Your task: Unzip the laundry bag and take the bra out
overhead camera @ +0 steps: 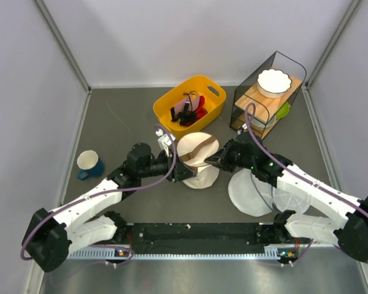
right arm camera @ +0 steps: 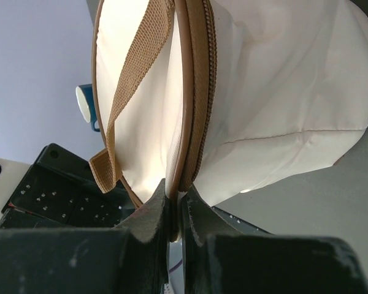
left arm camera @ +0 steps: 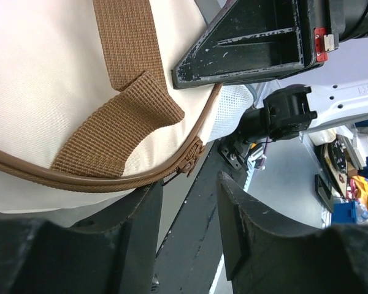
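The laundry bag (overhead camera: pixel 198 159) is a cream canvas drum with a brown strap (left arm camera: pixel 127 104), held between my two grippers. Its brown zipper band (right arm camera: pixel 199 92) looks shut. My right gripper (right arm camera: pixel 176 199) is shut on the bag's rim beside that band, seen from above at the right gripper (overhead camera: pixel 212 160). My left gripper (left arm camera: pixel 189 191) is open with nothing between its fingers. The brown zipper pull (left arm camera: pixel 190 163) hangs just above its left fingertip, apart from it. From above, the left gripper (overhead camera: pixel 183 171) sits at the bag's left side. The bra is hidden.
A yellow basket (overhead camera: pixel 218 97) with black and red items stands behind the bag. A wire rack (overhead camera: pixel 267 92) at the back right carries a white bowl (overhead camera: pixel 274 81). A blue and white cup (overhead camera: pixel 89 164) stands left. White mesh pouches (overhead camera: pixel 251 195) lie under the right arm.
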Controlling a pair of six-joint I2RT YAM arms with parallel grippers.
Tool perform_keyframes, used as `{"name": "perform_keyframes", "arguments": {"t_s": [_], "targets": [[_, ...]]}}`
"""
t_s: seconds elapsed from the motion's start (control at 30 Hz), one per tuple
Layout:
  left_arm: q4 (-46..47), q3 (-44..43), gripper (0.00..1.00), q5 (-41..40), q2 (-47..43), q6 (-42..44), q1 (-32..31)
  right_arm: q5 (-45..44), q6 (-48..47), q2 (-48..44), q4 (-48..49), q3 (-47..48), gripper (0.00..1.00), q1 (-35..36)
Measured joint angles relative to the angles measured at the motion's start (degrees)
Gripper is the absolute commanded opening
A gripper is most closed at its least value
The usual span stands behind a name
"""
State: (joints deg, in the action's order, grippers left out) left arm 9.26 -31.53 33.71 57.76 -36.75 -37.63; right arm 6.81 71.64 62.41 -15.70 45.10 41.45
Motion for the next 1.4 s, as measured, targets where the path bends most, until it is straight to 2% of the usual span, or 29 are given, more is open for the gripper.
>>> {"name": "perform_keyframes", "arguments": {"t_s": [0.1,0.2,0.23,0.27,0.3,0.63,0.87,1.07,1.27,1.4], "targets": [[0.76,0.13,0.38,-0.09,-0.04,-0.87,0.0,0.0,0.0,0.0,0.02,0.0,0.0,0.0],[0.66,0.13,0.25,-0.39,-0.52,-0.81,0.0,0.0,0.0,0.0,0.04,0.0,0.0,0.0],[0.59,0.13,0.18,-0.59,-0.7,-0.7,0.0,0.04,0.0,0.0,0.04,0.0,0.0,0.0],[0.39,0.11,0.05,-0.94,-0.87,-0.5,0.0,0.09,0.0,0.0,0.04,0.0,0.0,0.0],[0.07,0.11,0.0,-1.44,-0.98,-0.31,0.0,0.13,0.0,0.0,0.04,0.0,0.0,0.0],[-6.84,-1.51,0.0,-6.78,-1.49,1.88,-0.35,-0.2,-0.02,0.0,0.07,-0.15,0.0,0.0],[-15.56,-2.78,0.0,-16.7,-4.33,2.58,-0.35,0.24,-1.29,-0.63,0.15,-1.57,0.0,-0.02],[-18.45,-3.3,0.0,-22.75,-5.49,3.76,0.98,4.31,-8.04,-1.97,-2.62,-1.57,0.0,-1.84],[-18.49,-6.21,0.0,-22.16,-2.69,3.78,1.95,9.97,-15.34,-2.36,-5.64,-0.5,0.0,-4.59],[-20.17,-8.63,0.0,-20.46,0.48,3.91,2.47,13.68,-22.34,1.27,-8.46,2.75,0.0,-6.01]]}}
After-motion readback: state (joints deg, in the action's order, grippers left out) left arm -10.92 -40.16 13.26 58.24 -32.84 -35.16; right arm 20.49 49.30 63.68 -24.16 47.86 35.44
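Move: The laundry bag's zip pull sits almost between the left gripper's open fingertips, about 1 cm ahead and 1 cm to the right, at the same height. The bag's round lid centres some 8 cm ahead and 2 cm right of the left hand, roughly level. From the right gripper, pinching the rim, the pull lies about 4 cm back and 4 cm left, level; the mesh bag is some 16 cm right, 7 cm back and 14 cm below. Close the left gripper fully on the zip pull, then draw it forward and left along the bag's rim, about 7 cm in all, sinking slightly, turning some 20 degrees counter-clockwise and easing back right at the end. Keep the right gripper pinching the rim, still at first, then shift it nearly 3 cm back and right, swinging counter-clockwise. ##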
